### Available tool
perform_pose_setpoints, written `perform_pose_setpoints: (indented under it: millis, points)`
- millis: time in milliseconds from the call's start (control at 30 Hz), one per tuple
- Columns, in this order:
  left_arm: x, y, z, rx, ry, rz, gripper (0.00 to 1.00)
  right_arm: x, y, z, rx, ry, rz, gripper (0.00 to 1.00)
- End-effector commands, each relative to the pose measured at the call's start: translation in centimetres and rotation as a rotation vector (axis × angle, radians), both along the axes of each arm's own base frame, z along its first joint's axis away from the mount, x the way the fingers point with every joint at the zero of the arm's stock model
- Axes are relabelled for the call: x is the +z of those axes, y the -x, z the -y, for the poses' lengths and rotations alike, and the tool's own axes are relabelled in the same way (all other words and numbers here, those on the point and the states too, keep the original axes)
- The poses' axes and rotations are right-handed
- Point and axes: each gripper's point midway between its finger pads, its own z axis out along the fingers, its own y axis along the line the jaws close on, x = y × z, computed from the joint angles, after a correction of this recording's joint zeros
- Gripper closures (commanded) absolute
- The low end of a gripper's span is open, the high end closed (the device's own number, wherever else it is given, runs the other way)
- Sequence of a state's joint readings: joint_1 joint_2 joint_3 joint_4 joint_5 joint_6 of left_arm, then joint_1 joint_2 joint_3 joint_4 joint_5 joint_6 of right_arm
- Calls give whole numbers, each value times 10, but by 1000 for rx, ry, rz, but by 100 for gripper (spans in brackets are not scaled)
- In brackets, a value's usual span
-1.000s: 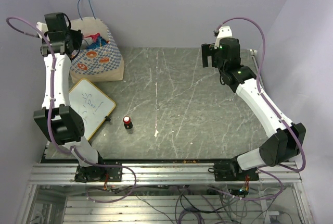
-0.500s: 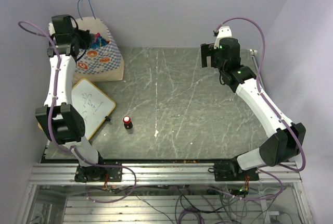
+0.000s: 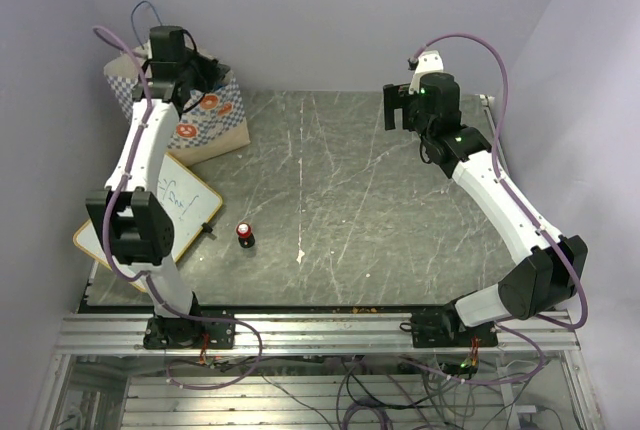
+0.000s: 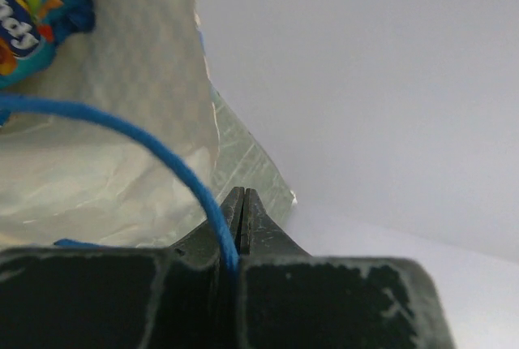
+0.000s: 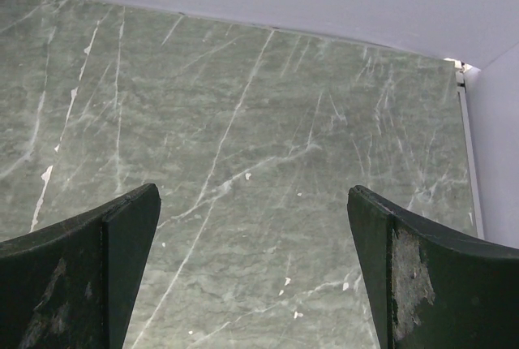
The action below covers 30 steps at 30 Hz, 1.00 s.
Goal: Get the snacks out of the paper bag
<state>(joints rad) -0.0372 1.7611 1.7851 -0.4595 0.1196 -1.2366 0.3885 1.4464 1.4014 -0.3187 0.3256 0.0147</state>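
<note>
The cream paper bag (image 3: 222, 122) with its blue-checkered band stands tilted at the back left of the table. My left gripper (image 3: 200, 82) is over its mouth. In the left wrist view the left gripper (image 4: 242, 196) is shut on the bag's thin blue cord handle (image 4: 146, 142), which runs down between the jaws. Behind the cord I see the bag's inner wall (image 4: 122, 81) and a blue snack packet (image 4: 32, 16) at the top left. From above, my arm hides the snacks. My right gripper (image 5: 253, 193) hangs open and empty over bare table at the back right (image 3: 395, 108).
A wood-framed whiteboard (image 3: 175, 215) lies at the left, partly under my left arm. A small red-and-white capped bottle (image 3: 244, 234) stands near the table's middle-left. The purple back wall is close behind the bag. The table's right edge (image 5: 464, 122) is near my right gripper.
My left gripper closed on the cord handle and swung right. The bag tipped and shifted with it, and the whiteboard stayed in place. The right arm stayed still.
</note>
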Motion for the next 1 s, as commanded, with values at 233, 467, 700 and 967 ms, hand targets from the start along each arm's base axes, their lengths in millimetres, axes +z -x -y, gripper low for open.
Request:
perform_pose_setpoints:
  millis: [233,467,700,967]
  points:
    - [39,-5,117,-303,31,157,93,19,7,-9,26,-55,33,0]
    - [32,-3,183,-442,58,165,93,24,16,-10,37,-89,34,0]
    - [34,19,245,-584,75,185,93,30,25,-8,23,-130,27,0]
    - [34,80,301,-736,71,170,93,39,45,-11,22,-230,1,0]
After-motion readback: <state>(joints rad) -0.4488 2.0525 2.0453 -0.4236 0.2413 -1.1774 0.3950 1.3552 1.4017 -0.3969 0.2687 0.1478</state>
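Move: The left hand is already shut on the paper bag's blue cord handle, above the bag's right rim. The bag's middle lies about 13 cm to its left, 2 cm nearer the base and some 16 cm below. The red-capped bottle stands 30 cm back and 1 cm to its right, the whiteboard 27 cm back and 25 cm to its left, both some 30 cm down. From the idle, open right hand the bag is about 53 cm left, 7 cm ahead, 14 cm below. The left hand keeps its shut grip on the blue handle and sweeps steadily right about 25 cm across the open table, sinking some 3 cm over the later part and easing slightly back at the end, while it turns about 30 degrees clockwise so that the cord drags the bag after it, out of the far left corner. Meanwhile the wide-open right hand, holding nothing, eases some 3 cm back and a couple up with a slight roll. ##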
